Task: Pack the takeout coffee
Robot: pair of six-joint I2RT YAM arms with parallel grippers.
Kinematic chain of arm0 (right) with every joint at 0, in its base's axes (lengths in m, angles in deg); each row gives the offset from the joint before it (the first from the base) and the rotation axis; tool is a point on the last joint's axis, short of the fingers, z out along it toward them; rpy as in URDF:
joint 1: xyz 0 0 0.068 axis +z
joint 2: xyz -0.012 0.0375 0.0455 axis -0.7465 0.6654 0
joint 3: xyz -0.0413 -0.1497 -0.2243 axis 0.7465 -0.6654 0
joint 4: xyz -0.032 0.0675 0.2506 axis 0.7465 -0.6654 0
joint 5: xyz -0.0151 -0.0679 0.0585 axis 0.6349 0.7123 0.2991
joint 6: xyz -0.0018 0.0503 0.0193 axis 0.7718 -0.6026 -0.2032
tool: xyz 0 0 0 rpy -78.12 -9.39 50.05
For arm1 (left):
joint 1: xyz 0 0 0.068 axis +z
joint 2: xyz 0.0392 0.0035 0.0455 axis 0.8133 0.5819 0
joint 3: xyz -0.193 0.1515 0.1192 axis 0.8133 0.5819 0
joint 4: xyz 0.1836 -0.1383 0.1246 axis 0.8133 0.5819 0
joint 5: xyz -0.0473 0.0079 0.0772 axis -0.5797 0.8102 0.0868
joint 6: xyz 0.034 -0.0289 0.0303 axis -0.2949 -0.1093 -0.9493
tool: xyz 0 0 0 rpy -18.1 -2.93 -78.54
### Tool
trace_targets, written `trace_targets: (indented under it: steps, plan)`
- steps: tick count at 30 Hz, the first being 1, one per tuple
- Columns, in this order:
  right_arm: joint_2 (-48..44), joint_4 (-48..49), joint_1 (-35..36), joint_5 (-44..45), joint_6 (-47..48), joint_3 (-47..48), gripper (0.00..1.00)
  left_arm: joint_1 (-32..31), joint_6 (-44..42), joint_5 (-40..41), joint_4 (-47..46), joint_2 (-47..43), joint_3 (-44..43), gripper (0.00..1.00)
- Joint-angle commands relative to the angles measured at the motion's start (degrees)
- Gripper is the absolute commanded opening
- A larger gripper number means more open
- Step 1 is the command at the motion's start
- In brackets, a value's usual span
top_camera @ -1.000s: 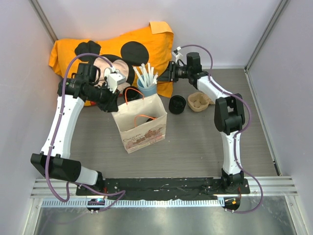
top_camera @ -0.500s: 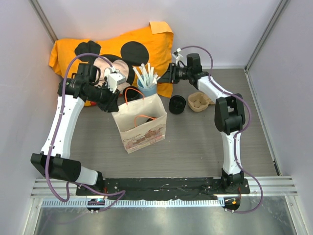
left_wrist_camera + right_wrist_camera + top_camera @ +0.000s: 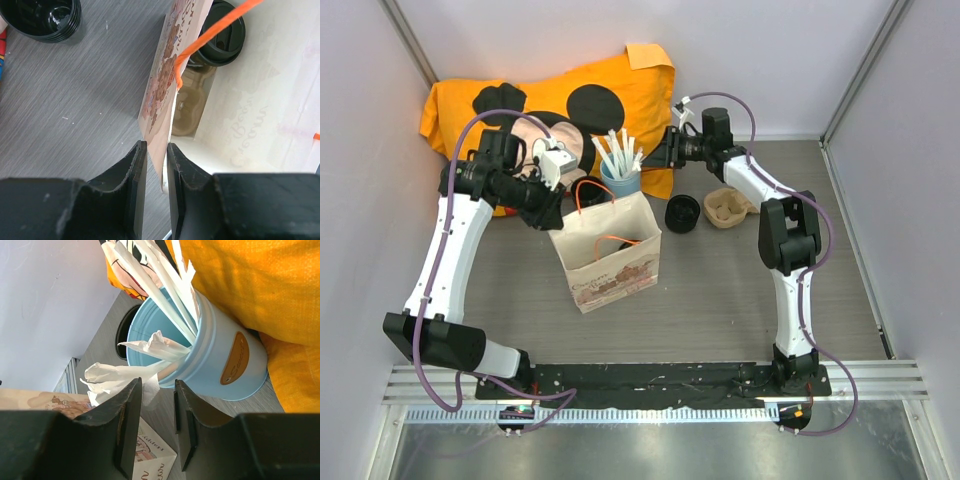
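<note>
The takeout coffee (image 3: 225, 40), its round black lid up, stands inside the paper bag (image 3: 615, 275) on a tan tray. My left gripper (image 3: 156, 145) is shut on the bag's printed wall (image 3: 160, 90) at its back left rim, with an orange handle beside it. In the top view the left gripper (image 3: 558, 212) is at that corner. My right gripper (image 3: 157, 385) stands open next to the blue cup (image 3: 225, 355). The crumpled end of a white wrapped stick (image 3: 150, 347) lies against its left finger. From above, the right gripper (image 3: 655, 158) is just right of the blue cup (image 3: 620, 183).
A squat black ring-shaped piece (image 3: 682, 213) and a tan pulp carrier (image 3: 728, 208) sit right of the bag. An orange cloth with black discs (image 3: 560, 95) covers the back of the table behind the blue cup. Grey walls close in both sides.
</note>
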Motion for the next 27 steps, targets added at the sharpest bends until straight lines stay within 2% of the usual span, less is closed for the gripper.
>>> trace_targets:
  steps: [1, 6, 8, 9, 12, 17, 27]
  plan:
    - [-1.5, 2.0, 0.5, 0.2, 0.3, 2.9, 0.38, 0.3, 0.7, -1.3, -1.5, -1.1, 0.1, 0.26]
    - [-1.0, 2.1, 0.8, 0.2, 0.3, 3.7, 0.37, 0.3, 0.7, -1.3, -1.6, -1.1, 0.3, 0.27]
    - [-0.8, 2.0, 0.9, 0.4, 0.3, 4.1, 0.33, 0.4, 0.7, -1.4, -1.7, -1.0, 0.3, 0.26]
    - [-0.8, 1.9, 0.9, 0.5, 0.6, 4.5, 0.26, 0.3, 0.7, -1.4, -1.7, -1.0, 0.4, 0.26]
    - [-0.8, 1.3, 0.9, 0.8, 1.4, 4.7, 0.21, 0.3, 0.7, -1.4, -1.7, -1.1, 0.4, 0.27]
    - [-2.2, -3.4, 0.9, 2.7, 5.3, 4.2, 0.18, 0.3, 0.7, -1.6, -1.8, -1.2, 0.6, 0.27]
    - [-3.5, -5.4, 0.9, 4.4, 8.4, 4.8, 0.09, 0.3, 0.9, -1.9, -1.9, -1.5, 0.8, 0.27]
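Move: The paper-wrapped straw I want leans out of the blue cup right at my right fingertips, its middle some 3 cm to the left, 1 cm ahead and 3 cm lower. The cup's middle is about 5 cm left, 1 cm back and 11 cm below; the bag some 8 cm left, 14 cm back and 6 cm lower. From my left hand, at the bag's rim, the straw lies about 14 cm ahead, 18 cm right and 9 cm lower. My right fingers, pointing left and a little down, close on the straw's loose end beside the cup's rim and pinch it. As they shut, I lift the hand about 1.5 cm and sink it again by as much, easing slightly forward. My left hand stays put, keeping the bag's rim between its fingers. ##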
